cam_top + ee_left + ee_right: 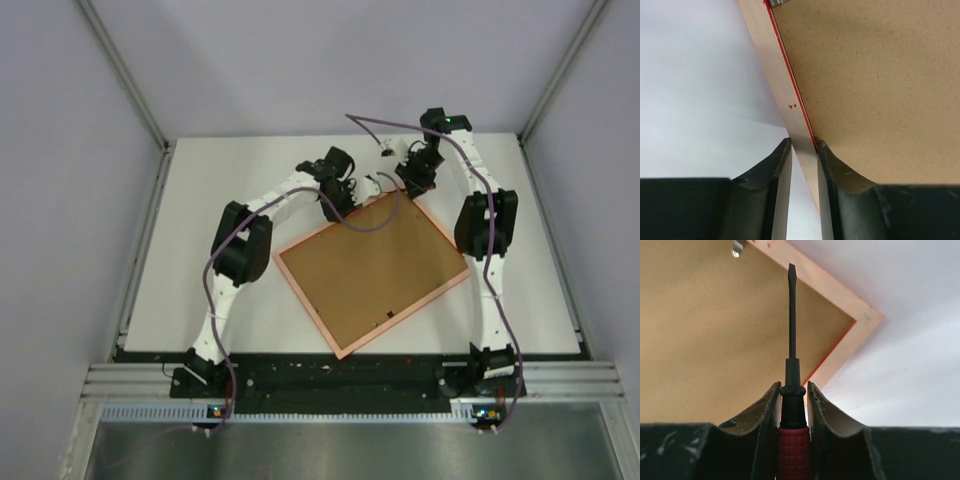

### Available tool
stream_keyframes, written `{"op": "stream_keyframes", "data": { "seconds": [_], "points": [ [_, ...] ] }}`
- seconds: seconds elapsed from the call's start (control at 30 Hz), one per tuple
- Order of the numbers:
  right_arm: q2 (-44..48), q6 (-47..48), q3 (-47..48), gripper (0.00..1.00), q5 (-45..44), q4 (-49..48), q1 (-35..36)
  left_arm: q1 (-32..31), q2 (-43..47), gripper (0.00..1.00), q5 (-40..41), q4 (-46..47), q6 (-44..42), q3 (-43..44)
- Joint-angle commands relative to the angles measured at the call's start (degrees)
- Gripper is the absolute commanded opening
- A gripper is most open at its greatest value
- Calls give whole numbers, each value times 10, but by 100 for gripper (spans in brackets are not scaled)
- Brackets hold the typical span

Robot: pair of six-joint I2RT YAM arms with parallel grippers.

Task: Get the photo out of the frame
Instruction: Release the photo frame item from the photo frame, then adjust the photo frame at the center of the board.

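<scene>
The frame (372, 272) lies face down on the white table, turned at an angle, showing its brown back (380, 265) and a pale reddish rim. The photo is hidden under the back. My left gripper (335, 205) is at the frame's far left edge, its fingers pinched across the rim (785, 95); the gripper (804, 145) is shut on it. My right gripper (410, 180) hovers by the frame's far corner (867, 317). This gripper (792, 387) is shut on a red-handled screwdriver (792, 315) whose flat tip points over the back near the rim.
A small metal tab (737, 247) sits at the edge of the back and also shows in the left wrist view (779, 2). Metal enclosure posts (125, 80) and grey walls surround the table. Purple cables (375, 125) hang over the far side.
</scene>
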State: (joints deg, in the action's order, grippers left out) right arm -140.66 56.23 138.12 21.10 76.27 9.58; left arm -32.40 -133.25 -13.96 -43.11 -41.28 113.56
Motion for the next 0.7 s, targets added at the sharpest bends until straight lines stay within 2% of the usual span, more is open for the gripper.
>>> {"op": "stream_keyframes", "data": {
  "seconds": [0.0,0.03,0.13,0.17,0.2,0.23,0.27,0.4,0.5,0.67],
  "points": [
    [55,-70,13,0,69,58,-3,-11,60,7,11,8,36,32],
    [68,-77,-6,0,71,43,-5,-9,62,18,21,14,43,32],
    [121,-104,-75,0,57,-34,-11,0,74,36,31,22,75,46],
    [134,-111,-87,0,54,-55,-12,3,77,43,30,20,86,53],
    [140,-122,-93,0,51,-66,-15,8,80,54,24,19,93,59],
    [142,-127,-92,0,52,-67,-18,10,86,59,22,18,103,63],
    [144,-132,-88,0,57,-68,-22,14,89,67,18,16,111,68],
    [156,-149,-83,0,71,-68,-34,24,103,71,12,9,131,75],
    [182,-134,-115,0,74,-64,-34,48,121,71,3,-15,138,72],
    [222,-118,-176,0,74,-67,-39,76,182,71,11,-15,112,-38]
  ]
}}
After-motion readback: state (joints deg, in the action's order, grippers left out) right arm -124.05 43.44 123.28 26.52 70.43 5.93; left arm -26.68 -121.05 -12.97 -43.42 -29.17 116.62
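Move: The left fingers stand around the photo frame's far-left rail, with the frame's middle about 13 cm back and 5 cm to the right. A metal clip on that rail lies some 3 cm ahead and 7 cm right, and the far corner about 6 cm ahead and 12 cm right. From the right hand, which holds the screwdriver, the frame's middle is some 17 cm back, 9 cm left and 4 cm down, and the corner 3 cm ahead, 4 cm left and 4 cm down. Upward, after a brief hold, goes the left hand: its fingers spread wide and let go of the frame's far-left rail as it climbs about 13 cm, drifting a little forward and then left, off the frame, turning counter-clockwise. The right hand keeps its grip on the screwdriver, draws back a little and rises some 7 cm above the far corner, turning clockwise about 15 degrees. ##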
